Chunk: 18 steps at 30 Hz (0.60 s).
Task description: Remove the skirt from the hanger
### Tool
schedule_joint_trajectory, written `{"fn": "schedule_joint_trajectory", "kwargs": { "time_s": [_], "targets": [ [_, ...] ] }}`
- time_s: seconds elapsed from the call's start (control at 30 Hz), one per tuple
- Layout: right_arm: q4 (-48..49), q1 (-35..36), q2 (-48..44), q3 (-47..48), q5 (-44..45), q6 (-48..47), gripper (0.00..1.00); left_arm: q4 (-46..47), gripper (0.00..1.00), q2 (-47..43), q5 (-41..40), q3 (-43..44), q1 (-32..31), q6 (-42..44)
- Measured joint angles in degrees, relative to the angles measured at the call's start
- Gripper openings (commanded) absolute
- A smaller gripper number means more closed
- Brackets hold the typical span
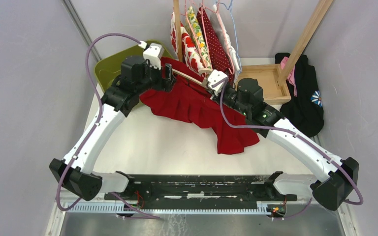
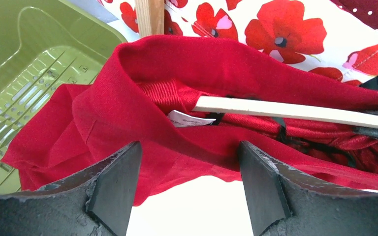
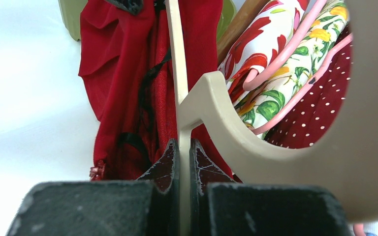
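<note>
A red skirt [image 1: 197, 110] hangs above the white table, its waistband still draped around a cream hanger [image 1: 189, 75]. In the left wrist view the skirt [image 2: 142, 118] folds over the hanger bar [image 2: 295, 110], and my left gripper [image 2: 189, 164] stands open just in front of the cloth with nothing between its fingers. My right gripper [image 3: 183, 152] is shut on the hanger [image 3: 179, 88] below its hook, with the skirt [image 3: 123, 78] hanging to the left. In the top view the left gripper [image 1: 168, 73] sits at the skirt's upper left and the right gripper [image 1: 211, 81] at the hanger's middle.
A green bin [image 1: 109, 69] stands at the back left, partly under the skirt. Several patterned garments [image 1: 197, 39] hang on pink hangers from a wooden rack [image 1: 268, 78] at the back. A black garment [image 1: 305, 98] lies at the right wall.
</note>
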Motion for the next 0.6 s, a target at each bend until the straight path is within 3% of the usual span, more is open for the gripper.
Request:
{"fn": "schedule_joint_trajectory", "kwargs": {
  "time_s": [0.07,0.2,0.33,0.4,0.43,0.47,0.6],
  "targets": [
    [-0.02,0.0,-0.02,0.0,-0.02,-0.02,0.01,0.02,0.72,1.18,-0.26,0.76,-0.48,0.0],
    [0.0,0.0,-0.02,0.0,0.0,0.0,0.01,0.59,0.48,2.23,-1.42,0.96,-1.46,-0.04],
    [0.0,0.0,-0.02,0.0,0.02,0.02,0.01,0.5,0.34,2.34,-2.25,1.03,-2.1,-0.02],
    [0.07,0.0,-0.02,0.0,0.04,0.04,0.01,0.17,0.2,2.4,-2.6,1.4,-2.23,0.04],
    [0.09,0.0,-0.02,0.0,0.04,0.11,0.01,-0.24,0.18,2.45,-2.82,1.84,-2.23,0.07],
    [0.13,0.0,-0.02,0.0,0.04,0.17,0.01,-0.55,0.07,2.49,-3.13,2.29,-2.25,0.13],
    [0.83,0.0,0.0,0.0,0.04,0.5,0.01,-1.7,0.03,2.64,-4.68,3.82,-2.43,1.16]
  ]
}}
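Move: The near edge of the skirt's waistband lies right at the left gripper's open fingers, about 1 cm ahead, 1 cm right and 1 cm lower. From that gripper, the bare hanger tip is roughly 4 cm ahead and 1 cm right, slightly below; the red-flowered garment hangs some 10 cm ahead and 6 cm right. The green bin's middle is about 7 cm ahead, 16 cm left and well below. From the right gripper, the waistband edge lies about 5 cm ahead and 10 cm left. Ease the left gripper about 1 cm right, with a touch forward and down, onto the near edge of the skirt's waistband, while closing the wide-open fingers almost fully to pinch the cloth just short of the hanger tip. As they shut, start lifting by about 1 cm. Keep the right gripper still, holding the hanger. ##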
